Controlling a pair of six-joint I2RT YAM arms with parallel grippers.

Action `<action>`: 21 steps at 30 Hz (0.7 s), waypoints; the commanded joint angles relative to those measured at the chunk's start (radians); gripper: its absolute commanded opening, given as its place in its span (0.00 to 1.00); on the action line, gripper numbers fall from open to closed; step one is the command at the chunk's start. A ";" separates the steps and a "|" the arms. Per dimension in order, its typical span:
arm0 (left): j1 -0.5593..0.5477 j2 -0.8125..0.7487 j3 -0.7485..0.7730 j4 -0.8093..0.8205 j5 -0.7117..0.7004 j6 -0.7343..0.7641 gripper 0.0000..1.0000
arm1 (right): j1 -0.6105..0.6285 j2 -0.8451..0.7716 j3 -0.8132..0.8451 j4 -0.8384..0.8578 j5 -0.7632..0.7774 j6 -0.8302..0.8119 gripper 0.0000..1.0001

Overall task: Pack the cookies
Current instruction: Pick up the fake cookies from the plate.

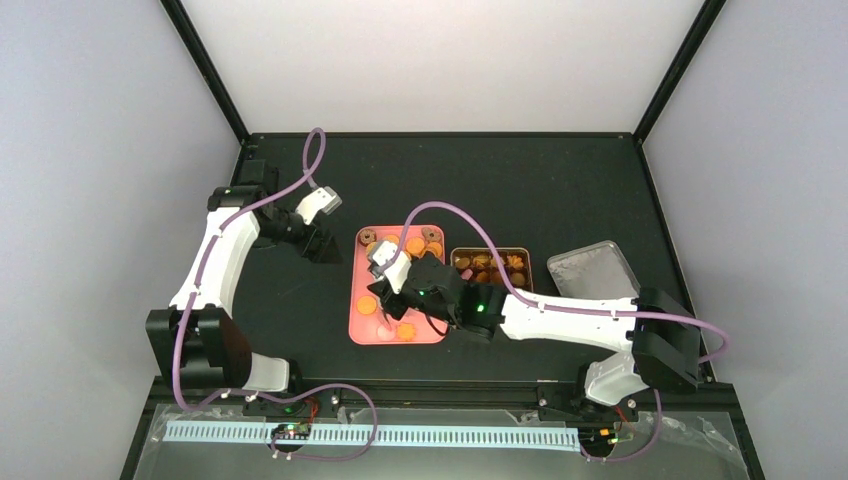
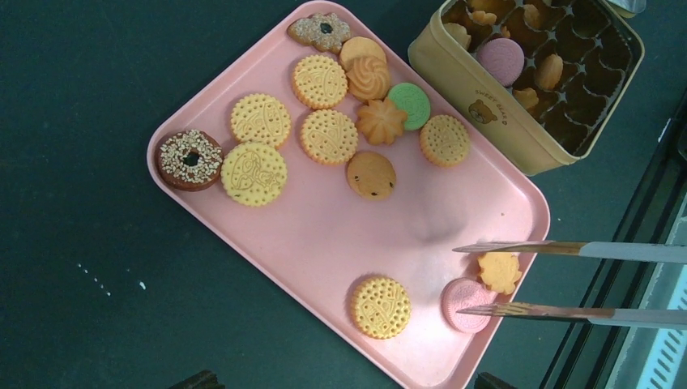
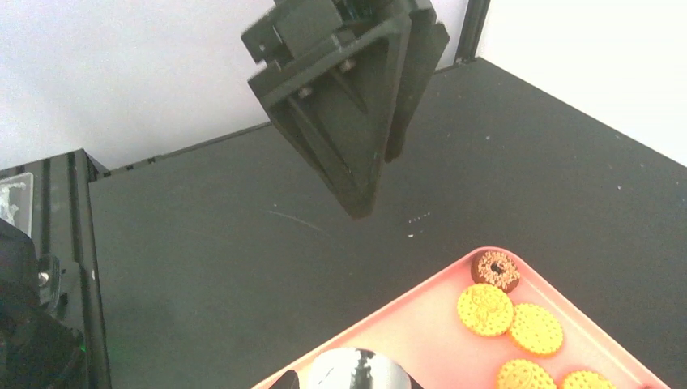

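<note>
Several cookies (image 2: 324, 121) lie on a pink tray (image 2: 324, 235), mostly yellow and orange, with a green one and a sprinkled dark ring and a sprinkled tan flower. Others fill a tan tin (image 2: 526, 89). My right gripper (image 1: 385, 290) hovers over the tray, shut on metal tongs (image 2: 567, 249). The tongs' tines are spread around a small orange flower cookie (image 2: 498, 271), which touches neither tine. A pink cookie (image 2: 463, 304) lies beside it and a yellow one (image 2: 380, 306) to its left. My left gripper (image 1: 322, 245) stands open and empty left of the tray.
The tin (image 1: 490, 268) stands just right of the tray (image 1: 355, 300). Its silver lid (image 1: 592, 270) lies further right on the black table. The right arm stretches across in front of the tin. The table's front rail runs close by the tray corner.
</note>
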 commanded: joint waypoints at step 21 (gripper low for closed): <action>0.008 0.007 0.059 -0.029 0.036 0.006 0.82 | 0.007 -0.193 -0.159 -0.097 0.125 0.028 0.29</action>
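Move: The flower cookie, lying near the tray's close edge, is some 23 cm below the right hand, about 3 cm to its right and 1 cm back. The pink cookie is 4 cm left of the flower cookie, level with it; the round biscuit lies 6 cm ahead and 9 cm left of it. From the left hand, the flower cookie is about 11 cm back, 15 cm right and 19 cm below. Right hand keeps the parted tongs and dips 2 cm, carrying them about 5 cm right, towards the flower cookie. ##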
